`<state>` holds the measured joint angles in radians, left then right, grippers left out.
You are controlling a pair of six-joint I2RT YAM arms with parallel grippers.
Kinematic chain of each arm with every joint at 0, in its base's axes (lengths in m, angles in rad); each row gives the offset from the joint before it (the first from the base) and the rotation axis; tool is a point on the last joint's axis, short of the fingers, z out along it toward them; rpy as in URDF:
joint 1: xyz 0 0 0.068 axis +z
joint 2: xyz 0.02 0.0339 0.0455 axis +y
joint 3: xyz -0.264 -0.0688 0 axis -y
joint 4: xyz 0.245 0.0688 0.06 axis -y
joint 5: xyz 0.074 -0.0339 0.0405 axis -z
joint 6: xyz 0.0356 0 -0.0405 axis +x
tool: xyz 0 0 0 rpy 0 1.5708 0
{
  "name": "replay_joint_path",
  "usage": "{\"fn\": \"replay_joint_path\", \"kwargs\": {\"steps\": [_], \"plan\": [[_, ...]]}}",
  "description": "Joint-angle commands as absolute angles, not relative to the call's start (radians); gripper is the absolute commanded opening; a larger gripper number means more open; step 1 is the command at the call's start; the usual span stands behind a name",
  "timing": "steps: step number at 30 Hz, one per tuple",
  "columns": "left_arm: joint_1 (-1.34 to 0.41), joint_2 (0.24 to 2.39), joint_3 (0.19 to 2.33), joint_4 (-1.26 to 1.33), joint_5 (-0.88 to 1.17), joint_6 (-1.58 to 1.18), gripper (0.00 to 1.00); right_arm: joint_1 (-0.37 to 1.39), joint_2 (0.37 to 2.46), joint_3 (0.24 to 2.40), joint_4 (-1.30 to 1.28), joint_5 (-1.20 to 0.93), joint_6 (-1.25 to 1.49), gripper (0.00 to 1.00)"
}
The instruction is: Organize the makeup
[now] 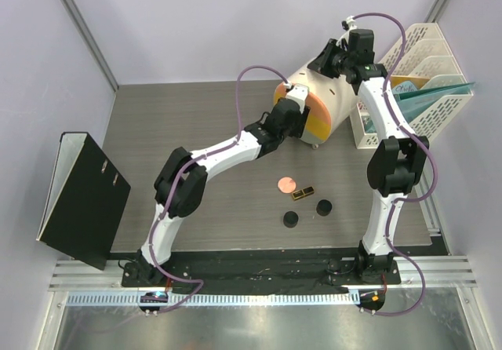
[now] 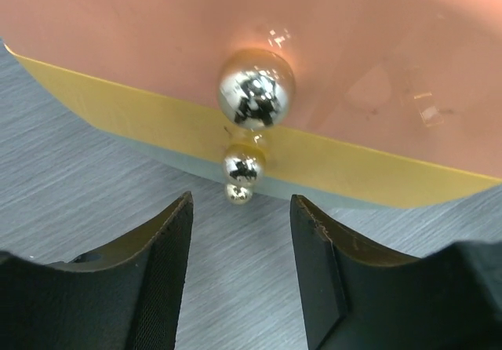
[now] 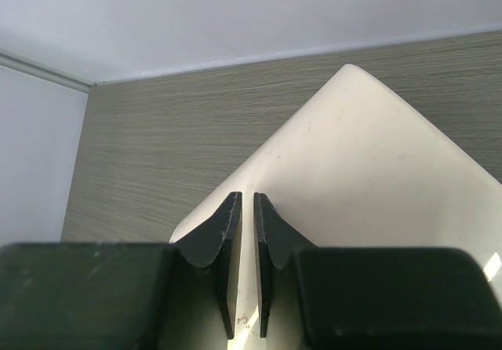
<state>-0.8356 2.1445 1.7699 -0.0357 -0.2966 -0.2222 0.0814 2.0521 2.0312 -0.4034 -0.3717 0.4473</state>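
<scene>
On the table lie a pink round compact [image 1: 287,184], a black-gold lipstick [image 1: 303,192] and two black round jars [image 1: 323,206] [image 1: 291,219]. Behind them stands the cream drum-shaped box [image 1: 314,89]. My left gripper [image 1: 299,122] is open at the box's drawers. In the left wrist view the left gripper [image 2: 241,202] faces the orange drawer front [image 2: 353,44] and the yellow one [image 2: 376,171] below it. Their chrome knobs [image 2: 255,87] sit just beyond the tips, with nothing between the jaws. My right gripper [image 1: 330,56] [image 3: 246,198] sits on the box's top [image 3: 369,169], its jaws a thin slit apart with cream surface in the gap.
A black binder [image 1: 82,197] leans at the table's left edge. A white file rack [image 1: 416,67] holding a teal folder [image 1: 439,95] stands at the back right, close behind the right arm. Pale walls close in the back and sides.
</scene>
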Motion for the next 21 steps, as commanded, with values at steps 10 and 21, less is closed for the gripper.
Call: {"fn": "replay_joint_path", "kwargs": {"steps": [10, 21], "plan": [[-0.804, 2.203, 1.871, 0.032, -0.256, -0.225, 0.47, 0.063, 2.088, 2.013, -0.554, -0.342, 0.408, 0.18], [-0.801, 2.229, 1.905, 0.067, -0.227, -0.229, 0.3, 0.06, 2.1, 2.017, -0.557, -0.348, 0.41, 0.18]]}}
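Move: The yellow drawer's silver knob is just off my left fingertips, about 3 cm ahead, 1 cm to the right and 1 cm lower. The orange drawer's knob sits some 4 cm straight above that knob. The pink disc lies on the table roughly 15 cm back from my left hand, 3 cm to its left and 7 cm below. From my right hand, the yellow drawer's knob is about 13 cm back, 4 cm left and 10 cm down. I bring my half-open left fingers in around the yellow drawer's knob, easing forward about 2 cm and then some 1 cm to the right, while they narrow to roughly a third open. The wrist barely turns. My right hand stays still on top of the round organizer, its fingers nearly shut. ##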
